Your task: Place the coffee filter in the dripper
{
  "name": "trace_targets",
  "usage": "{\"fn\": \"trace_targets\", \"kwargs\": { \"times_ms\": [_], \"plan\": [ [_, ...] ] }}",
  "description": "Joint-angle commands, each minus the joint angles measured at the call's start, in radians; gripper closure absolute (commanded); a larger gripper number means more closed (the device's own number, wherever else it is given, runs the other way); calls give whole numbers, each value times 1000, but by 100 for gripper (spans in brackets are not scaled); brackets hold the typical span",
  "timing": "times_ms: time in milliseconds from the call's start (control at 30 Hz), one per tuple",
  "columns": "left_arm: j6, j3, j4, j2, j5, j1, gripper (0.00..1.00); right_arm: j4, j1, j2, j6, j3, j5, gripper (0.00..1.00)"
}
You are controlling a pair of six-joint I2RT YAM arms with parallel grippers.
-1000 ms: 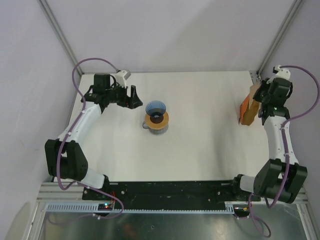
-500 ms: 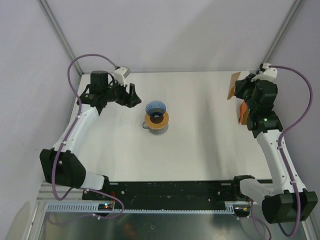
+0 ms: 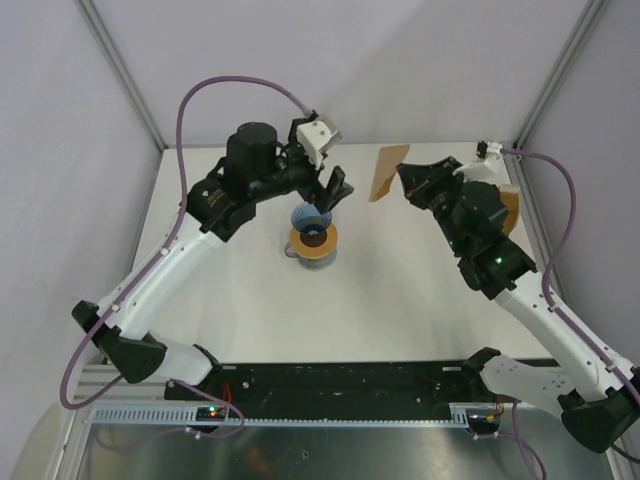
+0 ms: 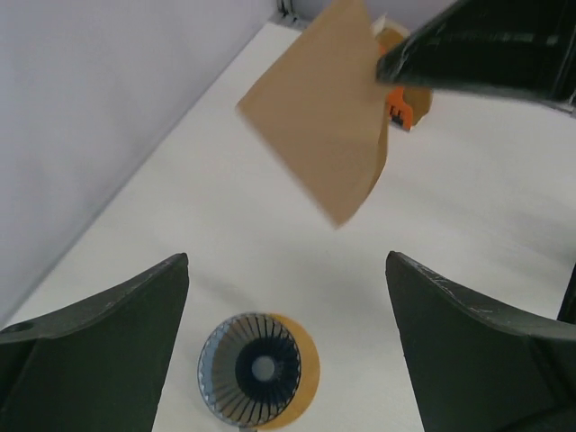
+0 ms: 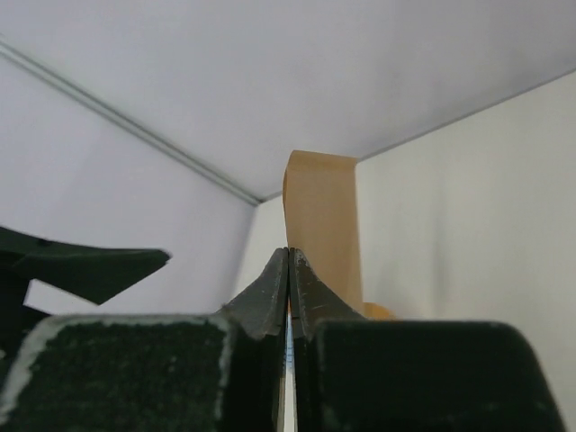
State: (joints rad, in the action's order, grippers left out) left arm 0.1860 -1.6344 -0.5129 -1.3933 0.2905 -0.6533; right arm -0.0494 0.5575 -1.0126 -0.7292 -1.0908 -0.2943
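The coffee filter (image 3: 386, 172), a flat tan paper fan, hangs in the air right of the dripper, pinched at its edge by my right gripper (image 3: 404, 176). In the right wrist view the filter (image 5: 322, 211) sticks up past the closed fingertips of that gripper (image 5: 288, 256). The dripper (image 3: 311, 217), a blue ribbed cone, sits on a round amber disc (image 3: 318, 245) at mid-table. My left gripper (image 3: 334, 190) hovers open just above and right of it. From the left wrist the dripper (image 4: 250, 367) lies below, between the wide fingers, with the filter (image 4: 319, 108) ahead.
An orange holder (image 3: 508, 206) with more tan papers stands at the table's right edge, partly behind the right arm; it shows as an orange holder (image 4: 401, 97) beyond the filter. Purple walls and metal posts enclose the back and sides.
The right arm has swung left from the orange holder, carrying the filter toward the middle. The left arm has moved right from the left edge to above the dripper.
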Motion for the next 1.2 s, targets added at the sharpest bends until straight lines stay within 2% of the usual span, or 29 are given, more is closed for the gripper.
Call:
{"fn": "trace_targets", "kwargs": {
  "times_ms": [0, 133, 200, 400, 733, 900, 967, 1167],
  "plan": [
    [75, -93, 20, -40, -125, -87, 4, 116, 71, 25, -177, -10, -103, 100],
    [189, -112, 27, -46, -251, -219, 3, 165, 95, 44, -287, 36, -116, 100],
    [225, -102, 35, -48, -326, -244, 5, 180, 105, 55, -309, 47, -123, 100],
    [260, -66, 102, -52, -405, -258, 21, 194, 135, 55, -327, 50, -133, 100],
    [288, -70, 151, -98, -498, -280, 26, 237, 140, 49, -364, 64, -106, 100],
    [309, -72, 170, -119, -538, -281, 33, 255, 141, 35, -386, 66, -73, 100],
    [318, -74, 186, -127, -562, -282, 39, 257, 143, 30, -397, 66, -66, 100],
    [335, -81, 205, -127, -600, -289, 66, 256, 144, 27, -401, 80, -68, 100]
  ]
}}
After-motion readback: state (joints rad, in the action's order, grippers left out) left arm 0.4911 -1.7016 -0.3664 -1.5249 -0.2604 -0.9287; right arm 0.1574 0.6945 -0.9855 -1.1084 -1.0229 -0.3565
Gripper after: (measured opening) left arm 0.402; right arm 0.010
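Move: The left hand is wide open and empty. The coffee filter, still pinched by the right fingertips, lies about 12 cm to its right and 4 cm ahead, at nearly its height. From the right hand the coffee filter's middle is some 4 cm left and 2 cm ahead. The blue dripper stands about 5 cm left, 4 cm ahead and 24 cm below the left hand, with the glass carafe right under it, some 33 cm below that hand. The left fingertips arrive at the coffee filter's free lower edge and shut to under half their opening around it, not yet clamping it. The left hand first swings right and back about 5 cm, then turns forward for another 5, its fingers swinging some 20 degrees counter-clockwise. The right hand keeps its pinch, shifts left, up and slightly back, about 4 cm left, and rolls left side up. ##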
